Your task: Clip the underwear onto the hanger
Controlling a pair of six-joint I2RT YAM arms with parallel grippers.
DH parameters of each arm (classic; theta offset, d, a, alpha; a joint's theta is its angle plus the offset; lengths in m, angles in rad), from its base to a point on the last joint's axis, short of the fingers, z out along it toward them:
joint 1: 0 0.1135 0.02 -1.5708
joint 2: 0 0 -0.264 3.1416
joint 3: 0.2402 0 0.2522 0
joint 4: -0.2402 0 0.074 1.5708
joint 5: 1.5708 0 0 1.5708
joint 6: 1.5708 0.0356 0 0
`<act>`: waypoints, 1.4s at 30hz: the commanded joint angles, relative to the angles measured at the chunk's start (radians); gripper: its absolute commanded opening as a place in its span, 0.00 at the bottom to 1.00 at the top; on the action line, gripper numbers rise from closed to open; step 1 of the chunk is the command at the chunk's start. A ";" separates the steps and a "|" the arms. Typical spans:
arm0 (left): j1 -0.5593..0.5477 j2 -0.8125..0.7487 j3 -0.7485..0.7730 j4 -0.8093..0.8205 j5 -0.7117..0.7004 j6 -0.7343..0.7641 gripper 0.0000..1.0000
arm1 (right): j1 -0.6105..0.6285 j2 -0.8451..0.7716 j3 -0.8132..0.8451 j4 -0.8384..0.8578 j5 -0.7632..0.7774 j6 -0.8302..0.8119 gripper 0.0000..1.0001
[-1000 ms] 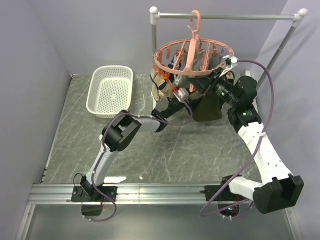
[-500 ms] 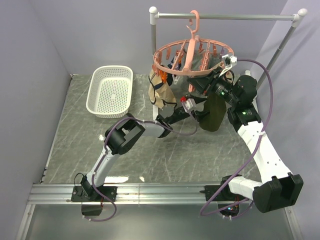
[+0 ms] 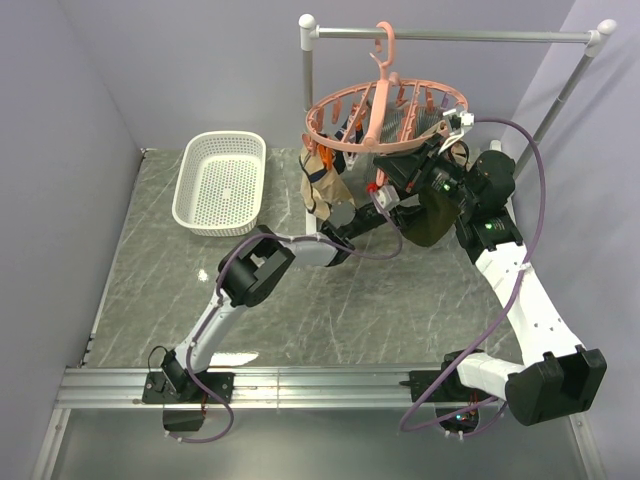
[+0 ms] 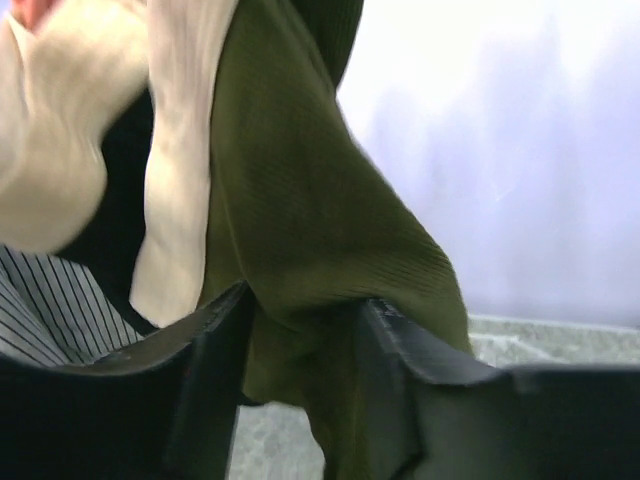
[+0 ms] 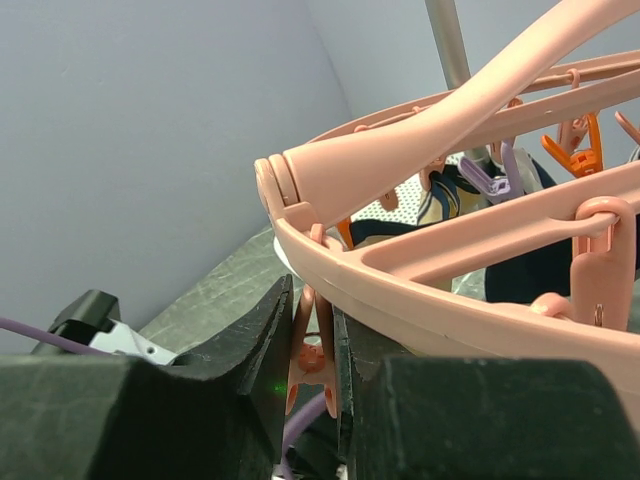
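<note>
The round salmon-pink hanger [image 3: 388, 112] hangs by its hook from the grey rail. My right gripper [image 5: 318, 345] is shut on one of its pegs [image 5: 316, 360] at the ring's near rim [image 5: 420, 295], and squeezes the peg's handles together. My left gripper [image 4: 300, 340] is closing on a fold of the dark olive-green underwear [image 4: 300, 230], whose beige waistband [image 4: 180, 150] runs up at the left. In the top view the underwear [image 3: 432, 215] hangs under the ring, with my left gripper [image 3: 392, 205] against its left side and my right gripper [image 3: 428, 165] just above.
A white basket [image 3: 220, 182] stands on the table at the back left. A tan garment with dark trim [image 3: 325, 180] and a striped garment [image 4: 50, 310] hang from other pegs. The grey rail stand [image 3: 450, 33] crosses the back.
My left arm has reached further right and up, lifting the underwear's lower part toward the ring. The right gripper has stayed at the hanger's rim.
</note>
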 commanded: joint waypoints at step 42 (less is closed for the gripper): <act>-0.105 -0.373 -0.497 0.347 -0.028 1.158 0.00 | -0.011 -0.003 0.065 -0.073 0.035 -0.085 0.00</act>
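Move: The underwear hangs just off the left hand's open fingertips, its middle about 4 cm to their right, 1 cm farther out and level in height. The pink clip in the right fingers is roughly 14 cm above the left hand and 6 cm to its left, about level fore and aft; the hanger ring's middle is some 13 cm ahead, 9 left and 20 up. From the right hand the underwear lies about 9 cm right, 1 cm ahead and 16 below. The left fingers pinch shut on the olive cloth, then, keeping hold, draw it about 7 cm back and 6 cm to the left, out from beneath the hanger, dipping some 3 cm and coming up again. Meanwhile the left wrist rolls about 55 degrees, clockwise looking along the fingers. The right hand keeps its squeeze on the pink clip at the rim, drifting barely a centimetre or two. ##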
